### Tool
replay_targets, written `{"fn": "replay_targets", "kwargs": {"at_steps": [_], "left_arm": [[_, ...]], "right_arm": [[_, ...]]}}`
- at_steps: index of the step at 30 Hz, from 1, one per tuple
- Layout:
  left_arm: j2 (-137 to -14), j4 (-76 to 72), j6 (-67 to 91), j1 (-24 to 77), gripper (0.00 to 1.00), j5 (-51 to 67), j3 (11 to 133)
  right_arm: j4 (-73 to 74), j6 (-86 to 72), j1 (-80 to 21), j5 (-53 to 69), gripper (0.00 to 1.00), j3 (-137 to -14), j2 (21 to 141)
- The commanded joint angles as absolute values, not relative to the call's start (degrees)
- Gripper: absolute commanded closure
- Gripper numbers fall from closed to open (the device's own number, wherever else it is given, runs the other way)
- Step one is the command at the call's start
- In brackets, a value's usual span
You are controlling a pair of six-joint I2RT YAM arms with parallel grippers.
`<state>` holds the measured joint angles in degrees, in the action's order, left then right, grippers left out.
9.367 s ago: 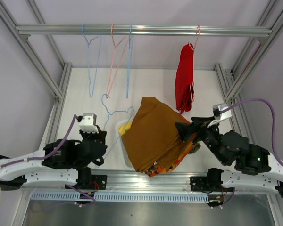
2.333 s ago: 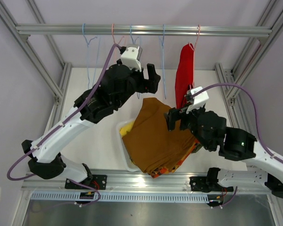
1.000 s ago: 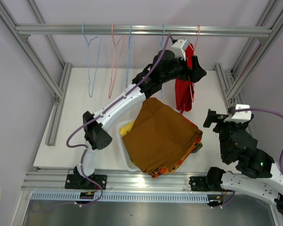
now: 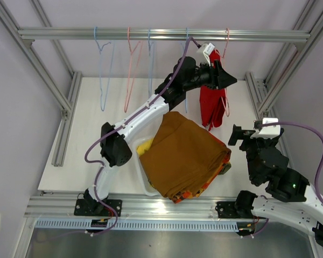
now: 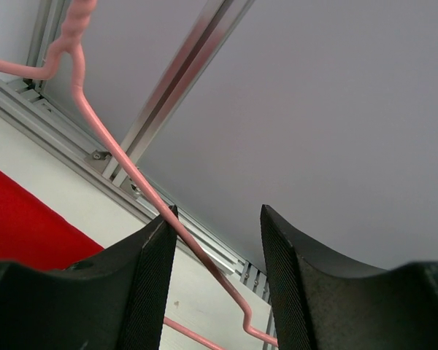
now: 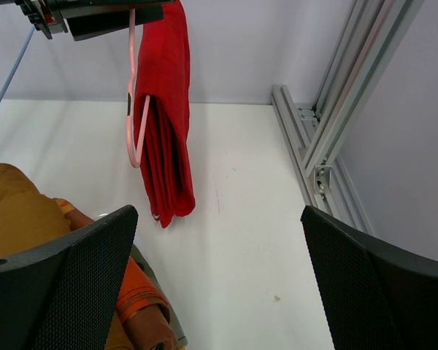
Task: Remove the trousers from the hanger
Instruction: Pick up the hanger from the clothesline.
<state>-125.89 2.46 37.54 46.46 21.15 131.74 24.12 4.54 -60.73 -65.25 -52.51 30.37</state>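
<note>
Red trousers [image 4: 210,105] hang folded over a pink hanger [image 4: 226,40] on the top rail, at the right. My left gripper [image 4: 229,80] is up at the hanger's shoulder, beside the trousers' top. In the left wrist view the pink hanger [image 5: 109,146] runs between the fingers of my left gripper [image 5: 217,240]; the wire lies against the left finger, and a gap stays to the right one. The red trousers [image 5: 22,219] show at the lower left. My right gripper [image 4: 245,134] stands wide open at the right. It faces the red trousers [image 6: 168,109] with nothing between its fingers [image 6: 66,270].
A pile of trousers, brown [image 4: 183,156] on top with orange-red [image 4: 204,185] and yellow [image 4: 145,145] edges, lies over a white basket [image 4: 141,180]. Bare hangers, blue [image 4: 102,70], pink [image 4: 133,64] and blue [image 4: 186,48], hang on the rail [image 4: 161,35]. Frame posts stand at both sides.
My left gripper has pushed a little further right around the pink hanger and its jaws have narrowed. The right arm has shifted slightly left, still open.
</note>
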Motion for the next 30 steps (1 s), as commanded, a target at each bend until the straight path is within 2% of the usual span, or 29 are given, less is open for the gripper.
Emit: {"fn": "replay_targets", "kwargs": {"at_steps": [1, 8, 9, 12, 15, 18, 23, 30], "left_arm": [[-126.6, -0.4, 37.4, 46.2, 0.48, 20.9, 131.9], [-127.5, 1.4, 37.0, 46.2, 0.5, 19.7, 132.0], [-127.6, 1.4, 37.0, 46.2, 0.56, 19.8, 132.0], [-127.8, 1.3, 37.0, 46.2, 0.66, 19.7, 132.0], [-127.6, 1.1, 37.0, 46.2, 0.82, 19.7, 132.0], [-127.2, 1.0, 36.8, 46.2, 0.92, 20.0, 132.3], [-126.4, 1.1, 36.8, 46.1, 0.99, 18.8, 132.1], [-124.3, 1.8, 37.1, 46.1, 0.99, 18.2, 132.4]], "right_arm": [[22.5, 4.0, -60.4, -65.1, 0.01, -52.5, 29.4], [22.4, 4.1, -60.4, -64.9, 0.01, -52.2, 29.5], [22.4, 4.2, -60.4, -64.9, 0.01, -52.1, 29.4], [22.2, 4.3, -60.4, -64.7, 0.01, -51.9, 29.1], [22.1, 4.3, -60.4, -64.5, 0.01, -51.9, 28.8], [22.1, 4.2, -60.4, -64.2, 0.01, -51.8, 28.7], [22.3, 4.0, -60.4, -64.0, 0.0, -51.7, 28.1], [23.2, 3.1, -60.4, -63.1, 0.01, -51.5, 27.6]]}}
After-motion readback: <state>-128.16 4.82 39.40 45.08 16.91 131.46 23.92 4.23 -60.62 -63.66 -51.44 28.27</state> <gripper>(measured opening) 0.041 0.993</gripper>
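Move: The pink hanger's near sloping arm already lies between the left hand's half-open fingers; the hanger's middle is about 7 cm ahead, 2 cm to the right and level in height. The red trousers folded over it centre some 5 cm ahead, 3 cm to the left and 10 cm below that hand. An empty blue hanger hangs about 8 cm ahead and 14 cm left. From the right hand the pink hanger lies roughly 22 cm ahead, 12 cm left and 8 cm above. The left fingers, half open around the pink hanger's near sloping arm, close almost fully and pinch the wire between their tips. As they shut, the hand sinks about 4 cm and eases some 3 cm forward, mostly in the middle of the move, then stays there with the grip kept. ##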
